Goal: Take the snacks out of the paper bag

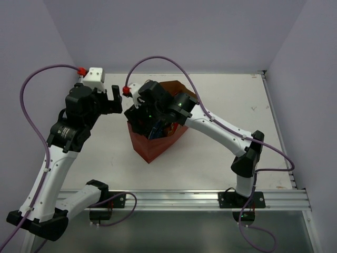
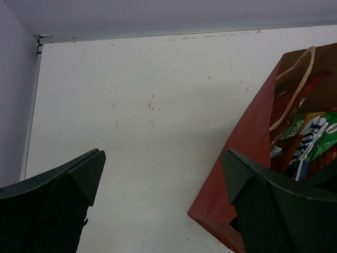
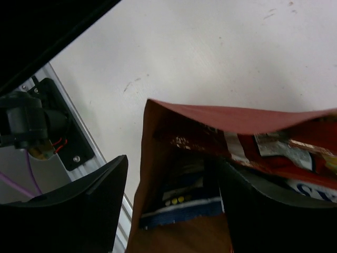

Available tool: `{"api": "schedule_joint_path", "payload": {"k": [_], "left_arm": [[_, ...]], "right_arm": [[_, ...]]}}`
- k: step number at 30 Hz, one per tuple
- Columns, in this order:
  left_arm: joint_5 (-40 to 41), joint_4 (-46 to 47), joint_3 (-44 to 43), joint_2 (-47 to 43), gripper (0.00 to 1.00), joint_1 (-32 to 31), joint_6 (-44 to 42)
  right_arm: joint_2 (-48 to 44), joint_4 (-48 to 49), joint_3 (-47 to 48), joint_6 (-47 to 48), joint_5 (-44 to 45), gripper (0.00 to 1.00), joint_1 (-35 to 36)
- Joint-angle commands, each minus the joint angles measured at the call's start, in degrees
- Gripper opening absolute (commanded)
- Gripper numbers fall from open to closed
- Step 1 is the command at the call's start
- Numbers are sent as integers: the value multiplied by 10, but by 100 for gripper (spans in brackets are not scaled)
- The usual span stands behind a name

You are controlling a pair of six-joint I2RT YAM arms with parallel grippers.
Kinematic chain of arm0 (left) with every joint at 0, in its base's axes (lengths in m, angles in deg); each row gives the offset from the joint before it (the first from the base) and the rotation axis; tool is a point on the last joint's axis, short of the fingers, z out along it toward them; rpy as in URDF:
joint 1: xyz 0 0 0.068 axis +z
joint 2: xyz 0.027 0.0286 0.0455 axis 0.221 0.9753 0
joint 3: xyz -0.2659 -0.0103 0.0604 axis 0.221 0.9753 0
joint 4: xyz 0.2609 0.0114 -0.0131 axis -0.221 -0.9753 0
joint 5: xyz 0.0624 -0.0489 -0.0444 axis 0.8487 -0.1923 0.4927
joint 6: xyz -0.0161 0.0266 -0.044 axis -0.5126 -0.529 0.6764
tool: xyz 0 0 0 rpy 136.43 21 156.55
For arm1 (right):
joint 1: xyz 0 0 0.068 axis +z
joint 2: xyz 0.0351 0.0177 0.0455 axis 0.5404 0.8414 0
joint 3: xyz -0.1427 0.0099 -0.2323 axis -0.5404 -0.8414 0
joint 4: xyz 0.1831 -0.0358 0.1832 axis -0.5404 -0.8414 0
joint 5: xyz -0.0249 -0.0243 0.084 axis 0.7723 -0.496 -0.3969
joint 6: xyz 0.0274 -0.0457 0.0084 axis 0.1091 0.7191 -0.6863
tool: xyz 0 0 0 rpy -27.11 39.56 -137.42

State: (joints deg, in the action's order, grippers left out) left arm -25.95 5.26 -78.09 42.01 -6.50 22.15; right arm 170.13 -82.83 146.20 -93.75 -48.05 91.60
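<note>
The red-brown paper bag stands mid-table with its mouth open. My right gripper hangs over that mouth, jaws open. In the right wrist view the right gripper straddles the paper bag wall, one finger outside and one inside, above a blue-white snack and a red snack. My left gripper is open and empty, just left of the bag. The left gripper sees the paper bag with a green snack, a blue-white snack and a tan cord handle.
An aluminium rail runs along the near table edge, with the arm bases on it. Its bracket and cables show beside the bag. White walls close the table at the back and both sides.
</note>
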Motion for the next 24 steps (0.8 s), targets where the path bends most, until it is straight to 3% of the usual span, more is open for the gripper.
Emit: {"api": "schedule_joint_path", "payload": {"k": [1,5,13,19,24], "left_arm": [[-40,18,-30,9,100,-2,-3],[-89,33,-39,31,100,-2,-5],[-233,47,-66,104,100,-2,-20],[-265,44,-106,178,100,-40,-35],[-196,46,-108,231,100,-83,-49]], "right_arm": [[-75,-31,28,-9,63,72,-1],[-126,-37,-9,-2,122,82,-2],[-219,-38,-85,-18,230,89,-4],[-271,-22,-117,-30,256,89,-3],[-320,4,-164,-29,281,89,-4]]}}
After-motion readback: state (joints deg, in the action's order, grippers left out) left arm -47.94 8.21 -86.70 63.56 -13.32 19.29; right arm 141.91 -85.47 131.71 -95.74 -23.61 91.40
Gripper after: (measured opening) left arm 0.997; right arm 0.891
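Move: The snacks in the paper bag lie about 20 cm to the left hand's right, some 2 cm ahead and 22 cm below it; the strap handle on the bag's left rim is about 12 cm to its right, 6 cm ahead and 11 cm down. The right hand's half-open fingers straddle the bag's near rim, about 4 cm below and 1 cm ahead of it, 1 cm to the right; from that hand the snacks are roughly 8 cm ahead, 7 cm to the right and 13 cm down. The right hand, having already loosened its grip, lifts off the bag's near rim with its fingers spreading wider, climbing about 10 cm as it goes some 15 cm to the right, away from the snacks and across the bag, turning clockwise about 20 degrees. Meanwhile the left hand, fingers kept wide open and empty, swings about 13 cm right with a smaller reach forward and, later on, some 5 cm down towards the strap handle and the snacks, turning nearly 30 degrees clockwise and tipping its fingers down a little. ##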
